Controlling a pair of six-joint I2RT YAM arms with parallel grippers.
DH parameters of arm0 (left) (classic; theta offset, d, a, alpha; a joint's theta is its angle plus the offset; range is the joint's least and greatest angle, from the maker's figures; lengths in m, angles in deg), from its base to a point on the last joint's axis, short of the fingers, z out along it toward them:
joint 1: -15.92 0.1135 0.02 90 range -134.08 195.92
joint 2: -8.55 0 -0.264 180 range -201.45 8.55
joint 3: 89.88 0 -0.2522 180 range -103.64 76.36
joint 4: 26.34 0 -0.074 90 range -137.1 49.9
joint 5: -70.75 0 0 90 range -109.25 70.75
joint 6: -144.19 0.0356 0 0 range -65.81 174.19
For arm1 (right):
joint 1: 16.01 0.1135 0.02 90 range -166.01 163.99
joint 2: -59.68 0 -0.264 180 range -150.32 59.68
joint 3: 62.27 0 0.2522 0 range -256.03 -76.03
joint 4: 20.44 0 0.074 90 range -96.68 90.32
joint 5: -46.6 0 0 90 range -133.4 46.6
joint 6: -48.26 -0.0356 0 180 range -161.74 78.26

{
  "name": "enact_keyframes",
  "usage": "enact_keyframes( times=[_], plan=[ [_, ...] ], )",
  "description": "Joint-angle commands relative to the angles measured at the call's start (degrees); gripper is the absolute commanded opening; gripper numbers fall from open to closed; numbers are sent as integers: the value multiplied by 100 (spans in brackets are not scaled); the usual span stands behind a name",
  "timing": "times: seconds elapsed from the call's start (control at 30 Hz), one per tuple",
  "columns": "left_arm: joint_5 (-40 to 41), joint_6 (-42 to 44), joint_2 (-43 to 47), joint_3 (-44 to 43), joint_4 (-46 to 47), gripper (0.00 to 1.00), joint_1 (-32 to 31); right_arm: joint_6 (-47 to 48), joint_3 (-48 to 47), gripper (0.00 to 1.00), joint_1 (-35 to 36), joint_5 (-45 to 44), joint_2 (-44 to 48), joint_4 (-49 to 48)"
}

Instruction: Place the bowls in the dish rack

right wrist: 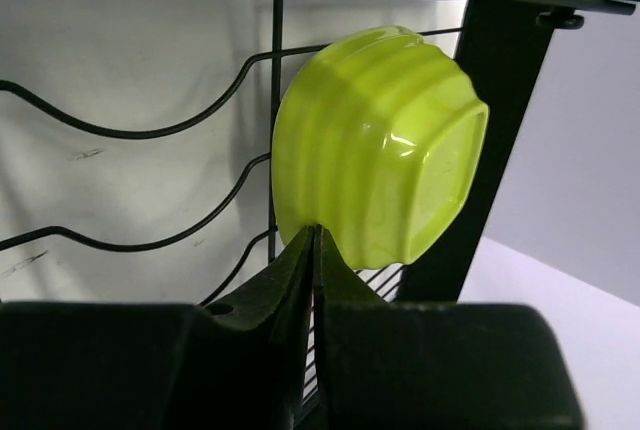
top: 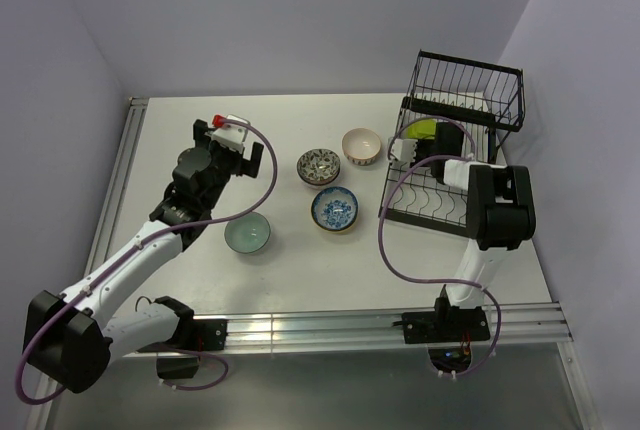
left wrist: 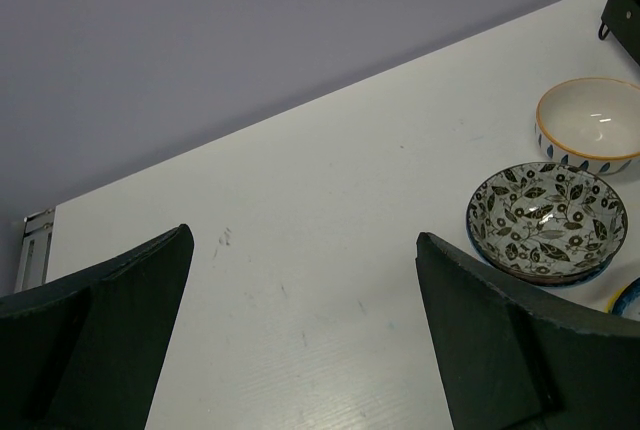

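Observation:
My right gripper (right wrist: 316,235) is shut on nothing, its tips against the outside of a lime-green bowl (right wrist: 375,145) that stands on edge against the wires of the black dish rack (right wrist: 276,70). From above, that bowl (top: 421,129) sits at the rack's (top: 436,212) back end, with the right gripper (top: 408,147) beside it. Four bowls rest on the table: pale teal (top: 248,234), dark floral (top: 319,166), cream (top: 361,146) and blue-and-white (top: 334,209). My left gripper (top: 242,162) is open over bare table, left of the dark floral bowl (left wrist: 547,218), nothing between its fingers (left wrist: 480,320).
The rack's tall wire basket section (top: 470,85) rises at the back right near the wall. A metal rail (top: 120,180) runs along the table's left edge. Purple cables loop around both arms. The cream bowl (left wrist: 590,122) lies just beyond the floral one.

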Motion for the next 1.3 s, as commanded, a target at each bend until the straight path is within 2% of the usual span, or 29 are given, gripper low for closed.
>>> enact_keyframes(
  times=[0.0, 0.17, 0.27, 0.37, 0.4, 0.47, 0.5, 0.67, 0.8, 0.83, 0.9, 0.93, 0.97, 1.03, 1.1, 1.27],
  plan=[
    [-146, -15, 58, -88, 26, 100, 35, 149, 247, 9, -36, 124, 206, -797],
    [-392, 37, 146, -132, -361, 99, 52, 18, 432, 12, -36, 282, 907, -221],
    [-1033, -59, 208, -315, -1037, 99, 183, -325, 581, 16, -27, 528, 1583, 394],
    [-1534, -86, 138, -597, -1801, 99, 289, -370, 1003, 26, -10, 739, 2321, 739],
    [-1605, -94, 77, -667, -1986, 99, 307, -352, 1204, 35, -1, 774, 2507, 818],
    [-1885, -94, 23, -817, -2372, 99, 333, -395, 1372, 43, 34, 862, 3033, 1063],
    [-2000, -77, 6, -844, -2479, 99, 368, -500, 1504, 51, 95, 871, 3202, 1083],
    [-2685, 11, -64, -1037, -3111, 100, 526, -1089, 1540, 63, 578, 565, 4142, 1917],
    [-3073, 133, -372, -1371, -3929, 98, 851, -1915, 1435, 71, 1220, -59, 4697, 2400],
    [-3152, 256, -433, -1476, -4061, 98, 913, -2073, 1356, 72, 1482, -138, 4776, 2793],
    [-3302, 476, -591, -1538, -4448, 97, 1106, -2687, 1075, 86, 1730, -315, 4917, 3173],
    [-3215, 633, -636, -1512, -4519, 99, 1150, -2925, 952, 87, 1905, -324, 4935, 3592],
    [-3118, 731, -758, -1468, -4589, 99, 1186, -3423, 821, 93, 1967, -298, 4918, 3831],
    [-3039, 1125, -890, -1424, -4905, 100, 1300, -3857, 390, 94, 2012, -26, 4830, 4489],
    [-3065, 1363, -1084, -1389, -5089, 99, 1501, -4463, 144, 95, 2012, 115, 4812, 4677],
    [-3047, 1953, -1584, -1301, -5486, 99, 1564, -5510, 55, 98, 2012, -130, 4926, 4379]
  ],
)
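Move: The left hand's green bowl stands about 10 cm back of it, roughly in line sideways and some 24 cm below; the blue bowl is about 21 cm to the right of the green one and 6 cm farther out. The right hand's tips are at the lime bowl in the rack, its middle about 4 cm ahead and 4 cm left. From the right hand the green bowl lies some 48 cm left and 24 cm back, the cream bowl about 20 cm left and level. The right hand comes free of the lime bowl, draws back about 20 cm while rising steeply out of the rack, then swings left over its near left corner, fingers going from nearly shut to wide open and the hand rolling its left side up. Meanwhile the left hand, fingers staying wide open, first eases back and a little right, then sinks faster and swings left towards the green bowl, about 15 cm down in all, the wrist tipping some 50 degrees to point steeply down, without touching it yet. ##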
